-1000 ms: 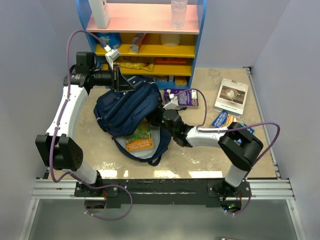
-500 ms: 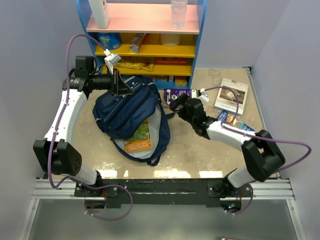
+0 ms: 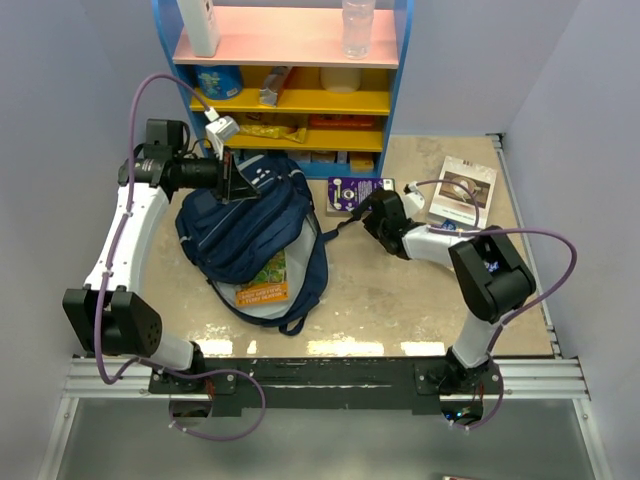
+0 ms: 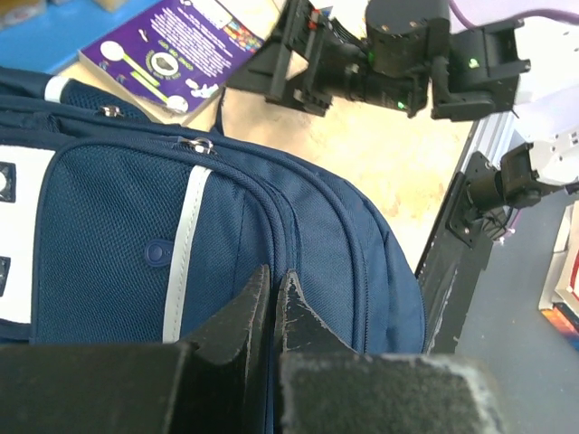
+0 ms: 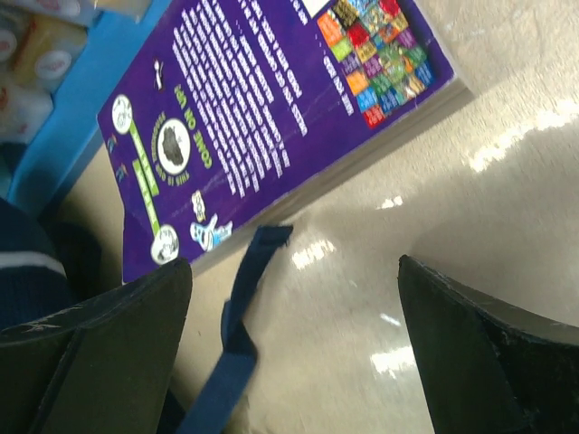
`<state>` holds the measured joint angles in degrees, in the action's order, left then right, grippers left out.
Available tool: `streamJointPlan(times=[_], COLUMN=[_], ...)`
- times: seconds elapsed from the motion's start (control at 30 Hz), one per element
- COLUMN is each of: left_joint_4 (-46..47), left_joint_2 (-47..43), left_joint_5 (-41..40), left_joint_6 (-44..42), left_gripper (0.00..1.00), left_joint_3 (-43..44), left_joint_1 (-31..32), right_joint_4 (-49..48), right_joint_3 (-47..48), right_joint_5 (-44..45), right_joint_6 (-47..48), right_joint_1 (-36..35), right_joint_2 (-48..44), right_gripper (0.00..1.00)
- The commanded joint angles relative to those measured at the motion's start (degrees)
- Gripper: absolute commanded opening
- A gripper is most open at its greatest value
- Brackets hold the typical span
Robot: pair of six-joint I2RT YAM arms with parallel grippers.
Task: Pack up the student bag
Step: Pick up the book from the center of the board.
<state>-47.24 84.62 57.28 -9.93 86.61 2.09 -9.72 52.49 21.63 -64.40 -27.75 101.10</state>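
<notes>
The student bag [image 3: 245,225], a navy backpack with a light stripe, lies left of centre with its main compartment gaping toward the near side. An orange and green book [image 3: 264,281] shows inside the opening. My left gripper [image 3: 232,178] is shut on the fabric at the bag's far top edge; in the left wrist view its fingertips [image 4: 291,287] pinch a fold of the bag [image 4: 118,226]. My right gripper [image 3: 362,213] stands open just right of the bag. In its wrist view the open gripper [image 5: 294,298] hovers over a loose blue strap [image 5: 237,330], beside a purple book [image 5: 271,99].
A blue, yellow and pink shelf unit [image 3: 300,95] with snacks and bottles stands at the back. The purple book [image 3: 358,191] lies at its foot. A white-covered book [image 3: 462,190] rests at the back right. Walls close in on both sides.
My right gripper has opened and pulled away from the bag's opening, back and right toward the purple book. The left gripper has shifted the bag slightly left.
</notes>
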Motion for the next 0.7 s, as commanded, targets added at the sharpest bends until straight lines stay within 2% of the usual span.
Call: streamJointPlan(times=[0.0, 0.13, 0.3, 0.47, 0.6, 0.63, 0.67], left_joint_4=[-3.2, -6.6, -7.4, -7.6, -7.9, -7.7, -7.5], left_joint_2=[-1.1, 0.5, 1.5, 2.8, 3.9, 4.1, 4.2], left_joint_5=[4.1, 4.9, 5.0, 5.9, 7.0, 7.1, 7.1], left_joint_6=[-4.4, -7.6, -9.6, -10.0, -10.3, -10.3, -10.3], left_gripper=[0.00, 0.00, 0.00, 0.00, 0.00, 0.00, 0.00], left_joint_3=[1.8, 3.7, 4.6, 6.5, 7.6, 7.7, 7.7], left_joint_1=[-0.8, -0.9, -1.6, -2.1, -2.1, -2.1, -2.1], right_joint_4=[-4.3, -4.3, -5.2, -2.2, -4.2, -5.2, -5.1], right_joint_3=[3.4, 7.1, 10.0, 14.7, 14.5, 14.7, 15.1], right_joint_5=[5.4, 5.5, 5.7, 4.9, 5.3, 5.3, 5.3], right_joint_6=[-3.4, -5.4, -7.1, -8.7, -7.6, -7.1, -5.9], right_joint_1=[0.6, 1.7, 3.1, 4.7, 5.1, 5.2, 5.2], right_joint_2=[2.9, 6.7, 9.7, 13.1, 11.5, 11.0, 10.5], right_gripper=[0.99, 0.97, 0.82, 0.76, 0.55, 0.47, 0.44])
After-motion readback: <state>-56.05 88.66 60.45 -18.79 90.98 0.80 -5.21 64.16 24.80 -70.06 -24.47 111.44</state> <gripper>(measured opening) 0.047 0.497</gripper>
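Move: Roughly 9 cm ahead of the right hand, 1 cm to its left and 3 cm lower, lies the middle of the purple book, its near long edge facing the hand. The backpack's strap end is some 2 cm ahead and 3 cm left, 4 cm below; the magazine is about 26 cm right and 10 cm ahead, also 4 cm lower. From the left hand, the book is around 18 cm ahead, 25 cm right and 26 cm below. Reaching forward about 5 cm and slipping slightly down and left at the end, the right hand brings its tilted, wide-open fingers to the purple book's near edge, turning some 10 degrees clockwise. Near the end of the reach they close to about half, left finger over the cover and right finger low by the edge. The left hand keeps its shut fingers at the backpack, shifting barely a centimetre. ##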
